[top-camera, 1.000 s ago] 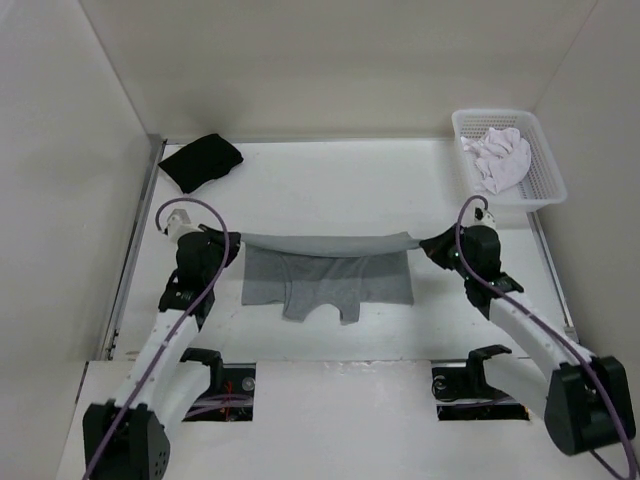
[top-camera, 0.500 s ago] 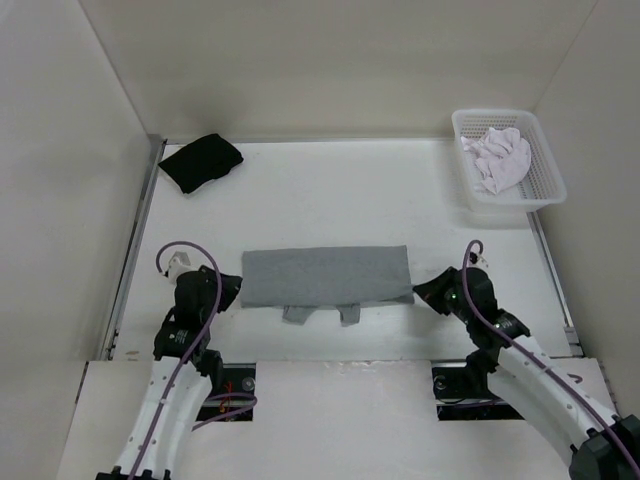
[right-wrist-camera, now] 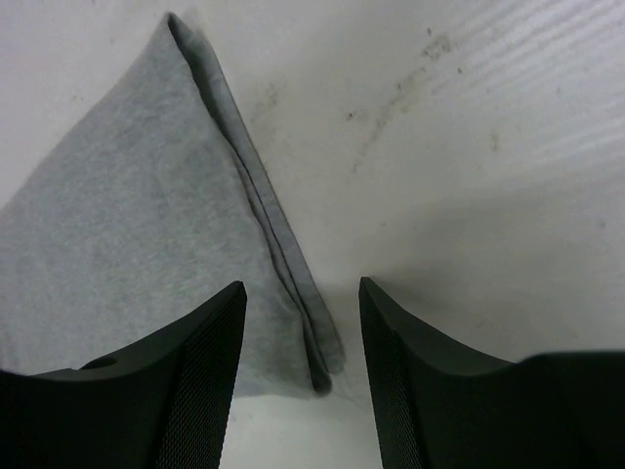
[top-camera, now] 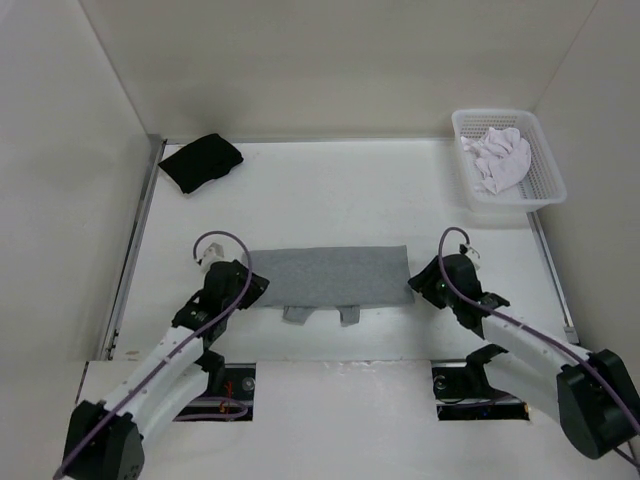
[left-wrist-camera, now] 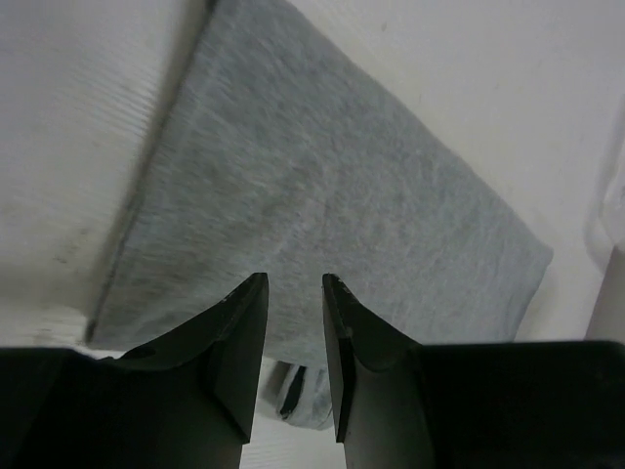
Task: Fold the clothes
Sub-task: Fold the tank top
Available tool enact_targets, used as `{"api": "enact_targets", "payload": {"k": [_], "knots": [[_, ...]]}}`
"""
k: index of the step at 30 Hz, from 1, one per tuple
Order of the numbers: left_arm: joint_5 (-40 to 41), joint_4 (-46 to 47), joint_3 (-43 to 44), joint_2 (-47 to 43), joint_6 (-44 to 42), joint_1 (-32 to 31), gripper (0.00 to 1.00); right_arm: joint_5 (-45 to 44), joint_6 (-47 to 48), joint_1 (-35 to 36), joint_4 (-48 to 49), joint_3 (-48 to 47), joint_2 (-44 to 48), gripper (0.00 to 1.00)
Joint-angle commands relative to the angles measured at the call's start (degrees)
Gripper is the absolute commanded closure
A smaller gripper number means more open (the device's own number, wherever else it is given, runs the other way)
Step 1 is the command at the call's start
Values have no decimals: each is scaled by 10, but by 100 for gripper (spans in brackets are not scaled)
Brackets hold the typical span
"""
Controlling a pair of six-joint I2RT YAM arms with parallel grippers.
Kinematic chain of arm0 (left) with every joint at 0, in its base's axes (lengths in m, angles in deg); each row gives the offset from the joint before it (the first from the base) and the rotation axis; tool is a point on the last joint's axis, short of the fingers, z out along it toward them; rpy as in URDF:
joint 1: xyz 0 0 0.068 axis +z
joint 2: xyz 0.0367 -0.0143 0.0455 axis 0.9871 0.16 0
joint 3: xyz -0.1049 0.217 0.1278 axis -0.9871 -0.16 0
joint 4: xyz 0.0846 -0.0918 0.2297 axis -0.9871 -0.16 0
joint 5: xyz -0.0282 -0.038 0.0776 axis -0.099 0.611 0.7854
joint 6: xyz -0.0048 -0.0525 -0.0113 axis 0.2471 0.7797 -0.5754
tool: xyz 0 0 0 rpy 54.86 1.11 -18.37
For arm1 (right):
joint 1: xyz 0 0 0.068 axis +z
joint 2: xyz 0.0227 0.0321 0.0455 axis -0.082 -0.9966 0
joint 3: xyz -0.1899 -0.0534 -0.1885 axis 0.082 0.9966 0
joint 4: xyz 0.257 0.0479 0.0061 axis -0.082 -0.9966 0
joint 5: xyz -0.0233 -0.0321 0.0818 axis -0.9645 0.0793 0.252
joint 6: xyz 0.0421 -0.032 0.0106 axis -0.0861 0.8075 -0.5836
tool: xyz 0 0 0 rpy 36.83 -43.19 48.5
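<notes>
The clothes, a light-grey T-shirt (top-camera: 330,275), lie folded into a flat band in the middle of the table, with small flaps sticking out at the near edge. My left gripper (top-camera: 258,287) hovers at the band's left end. In the left wrist view its fingers (left-wrist-camera: 295,283) stand a little apart over the grey fabric (left-wrist-camera: 322,186), with nothing pinched between them. My right gripper (top-camera: 415,287) is at the band's right end. In the right wrist view it (right-wrist-camera: 301,288) is about half open, straddling the shirt's layered corner (right-wrist-camera: 293,283) without touching it.
A black garment (top-camera: 200,162) lies at the far left corner of the table. A white basket (top-camera: 548,192) holding a white garment (top-camera: 500,160) stands at the far right. Walls close in on the left, back and right sides.
Both grippers brought the lifted shirt edge toward the near side, laid it over the lower half and let go. Their jaws opened, the right one wider.
</notes>
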State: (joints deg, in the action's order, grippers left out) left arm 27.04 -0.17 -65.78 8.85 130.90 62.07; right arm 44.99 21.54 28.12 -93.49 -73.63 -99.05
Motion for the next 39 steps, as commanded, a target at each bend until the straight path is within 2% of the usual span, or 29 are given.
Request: {"api": "enact_targets", "payload": {"k": [1,4,8,14,16,20,24,28,33,39], "knots": [[48,132,28,60,10,-58,73,19,22,-10,85,-25,-36,47],[69,168,36,91,10,-90,73,52,17,-17,110,-25,-61,49],[73,205,40,107,2,-102,73,99,8,-38,149,-20,-106,59],[67,242,42,119,-10,-110,72,114,-16,-48,200,-12,-148,85],[67,249,42,123,-13,-117,72,110,-17,-48,206,-12,-144,99],[70,269,39,141,-13,-135,72,70,-12,-58,177,3,-52,100],[69,305,43,185,-11,-169,72,22,9,-56,43,-16,92,100],[67,324,55,213,-12,-183,72,-9,36,-25,-55,-82,153,100],[65,320,62,190,-13,-185,72,-74,77,79,-98,-183,111,100],[63,286,42,123,-11,-164,71,-152,107,236,-107,-314,-51,100]]}}
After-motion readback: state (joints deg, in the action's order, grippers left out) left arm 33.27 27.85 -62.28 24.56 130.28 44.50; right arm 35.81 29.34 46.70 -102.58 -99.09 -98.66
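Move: The middle of the tank top's right edge lies about 3 cm ahead and 2 cm left of the right hand, 1 cm lower. The folded top stretches left from there, its left edge some 40 cm left of the hand and 2 cm ahead; the two straps poke out on the near side, roughly 16 and 29 cm left and 7 cm back. From the left hand, that right edge is about 37 cm right, 2 cm ahead and 4 cm below. Pinching the tank top's right edge near its middle, the right hand first eases about 3 cm forward and slightly left and shuts its half-open fingers, then lifts some 17 cm, tipping its fingertips up and finally swinging left over the top. The left hand, fingers staying a quarter open, travels about 10 cm right above the cloth and ends higher, turning a little clockwise. ##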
